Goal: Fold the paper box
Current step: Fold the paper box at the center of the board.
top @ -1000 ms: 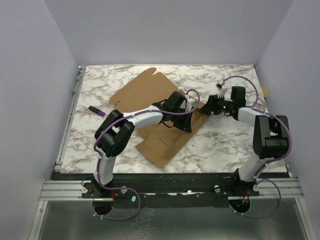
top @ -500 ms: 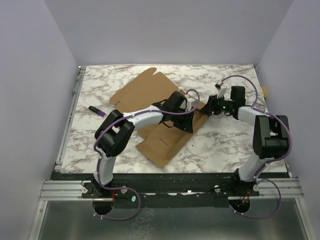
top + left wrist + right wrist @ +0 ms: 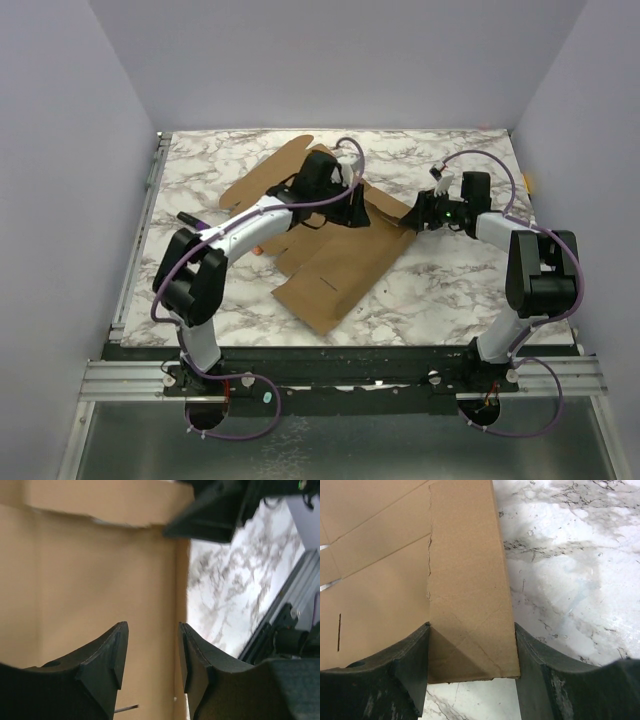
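The paper box (image 3: 335, 265) is a brown cardboard sheet lying mostly flat on the marble table, with slits and flaps. My left gripper (image 3: 358, 208) hovers over its far middle part, open, with only cardboard (image 3: 90, 580) behind the gap between its fingers (image 3: 152, 630). My right gripper (image 3: 412, 216) is at the sheet's right corner. In the right wrist view a raised narrow flap (image 3: 465, 570) fills the space between both fingers, touching each, so that gripper (image 3: 471, 630) is shut on it.
A dark pen with a purple tip (image 3: 192, 221) lies near the table's left side. A metal rail (image 3: 140, 235) runs along the left edge. Purple walls enclose the table. The right gripper's dark body (image 3: 215, 510) appears close ahead in the left wrist view.
My left arm has risen and moved a little farther away, still over the sheet, and its jaws have opened. The right gripper has stayed on the right flap.
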### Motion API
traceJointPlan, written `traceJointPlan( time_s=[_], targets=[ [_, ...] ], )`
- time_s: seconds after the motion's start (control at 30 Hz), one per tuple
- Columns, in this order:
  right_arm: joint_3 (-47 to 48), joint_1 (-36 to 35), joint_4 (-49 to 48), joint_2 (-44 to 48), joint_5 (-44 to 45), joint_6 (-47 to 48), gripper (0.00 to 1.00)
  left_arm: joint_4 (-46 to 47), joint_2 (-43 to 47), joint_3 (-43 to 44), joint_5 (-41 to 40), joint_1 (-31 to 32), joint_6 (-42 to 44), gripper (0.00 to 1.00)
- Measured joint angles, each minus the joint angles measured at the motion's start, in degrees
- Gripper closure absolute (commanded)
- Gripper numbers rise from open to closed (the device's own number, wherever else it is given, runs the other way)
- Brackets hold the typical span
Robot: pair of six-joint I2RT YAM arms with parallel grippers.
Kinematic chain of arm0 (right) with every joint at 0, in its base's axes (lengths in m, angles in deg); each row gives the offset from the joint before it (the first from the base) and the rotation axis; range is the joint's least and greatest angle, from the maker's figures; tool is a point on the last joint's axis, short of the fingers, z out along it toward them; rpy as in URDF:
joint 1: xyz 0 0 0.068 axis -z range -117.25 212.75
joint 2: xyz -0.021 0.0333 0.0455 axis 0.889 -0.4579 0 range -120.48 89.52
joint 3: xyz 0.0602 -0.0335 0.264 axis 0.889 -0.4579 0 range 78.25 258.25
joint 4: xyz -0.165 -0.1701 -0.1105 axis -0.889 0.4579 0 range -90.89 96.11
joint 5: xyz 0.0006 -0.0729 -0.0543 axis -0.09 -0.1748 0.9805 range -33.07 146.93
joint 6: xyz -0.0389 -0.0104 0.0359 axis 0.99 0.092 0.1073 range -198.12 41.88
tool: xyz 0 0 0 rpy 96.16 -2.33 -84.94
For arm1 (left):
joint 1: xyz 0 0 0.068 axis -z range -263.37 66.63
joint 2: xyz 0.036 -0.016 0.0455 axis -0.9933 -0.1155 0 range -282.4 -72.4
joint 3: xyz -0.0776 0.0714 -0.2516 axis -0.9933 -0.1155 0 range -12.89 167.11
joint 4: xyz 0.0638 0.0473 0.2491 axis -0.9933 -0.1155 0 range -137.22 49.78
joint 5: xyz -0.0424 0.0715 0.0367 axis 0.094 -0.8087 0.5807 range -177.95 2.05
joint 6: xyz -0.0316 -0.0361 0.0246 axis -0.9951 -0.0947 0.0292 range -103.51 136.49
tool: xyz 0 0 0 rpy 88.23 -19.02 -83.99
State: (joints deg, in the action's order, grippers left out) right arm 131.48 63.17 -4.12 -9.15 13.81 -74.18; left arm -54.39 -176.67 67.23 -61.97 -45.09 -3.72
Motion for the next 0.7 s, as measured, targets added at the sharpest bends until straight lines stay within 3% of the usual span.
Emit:
traceJointPlan(
  time_s=[0.13, 0.3, 0.43, 0.57, 0.7],
  targets=[
    [0.1, 0.0, 0.1, 0.0, 0.0, 0.0, 0.42, 1.2, 2.1, 0.8, -0.5, -6.6, 0.3, 0.49],
    [0.1, 0.0, 0.2, 0.0, 0.0, 0.0, 0.42, -1.3, -3.7, 9.1, -1.9, -12.0, 3.3, 0.46],
    [0.1, 0.0, 0.3, 0.0, 0.0, 0.0, 0.42, -5.9, -8.2, 17.2, -7.6, -12.7, 9.8, 0.24],
    [0.2, 0.0, 0.3, 0.0, 0.0, 0.0, 0.42, -8.5, -8.3, 20.2, -11.1, -16.6, 16.5, 0.2],
    [0.2, 0.0, 0.4, -0.1, 0.0, 0.0, 0.42, -8.8, -10.7, 24.1, -10.8, -27.7, 19.7, 0.19]
  ],
)
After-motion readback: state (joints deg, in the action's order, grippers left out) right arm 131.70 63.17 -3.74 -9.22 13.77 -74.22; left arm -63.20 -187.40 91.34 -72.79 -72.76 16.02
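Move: The left hand is empty over the middle of the box. The box's far-left edge lies about 24 cm ahead, 25 cm to its left and 13 cm below. The rounded tab is some 32 cm ahead and 14 cm left, the orange marker roughly level with the hand and 25 cm left, and the raised flap about 8 cm ahead and 6 cm right. From the right hand, that edge is about 16 cm ahead and 43 cm left. Left hand sweeps about 22 cm forward and left towards the box's far-left edge, opening; right keeps its pinch. ##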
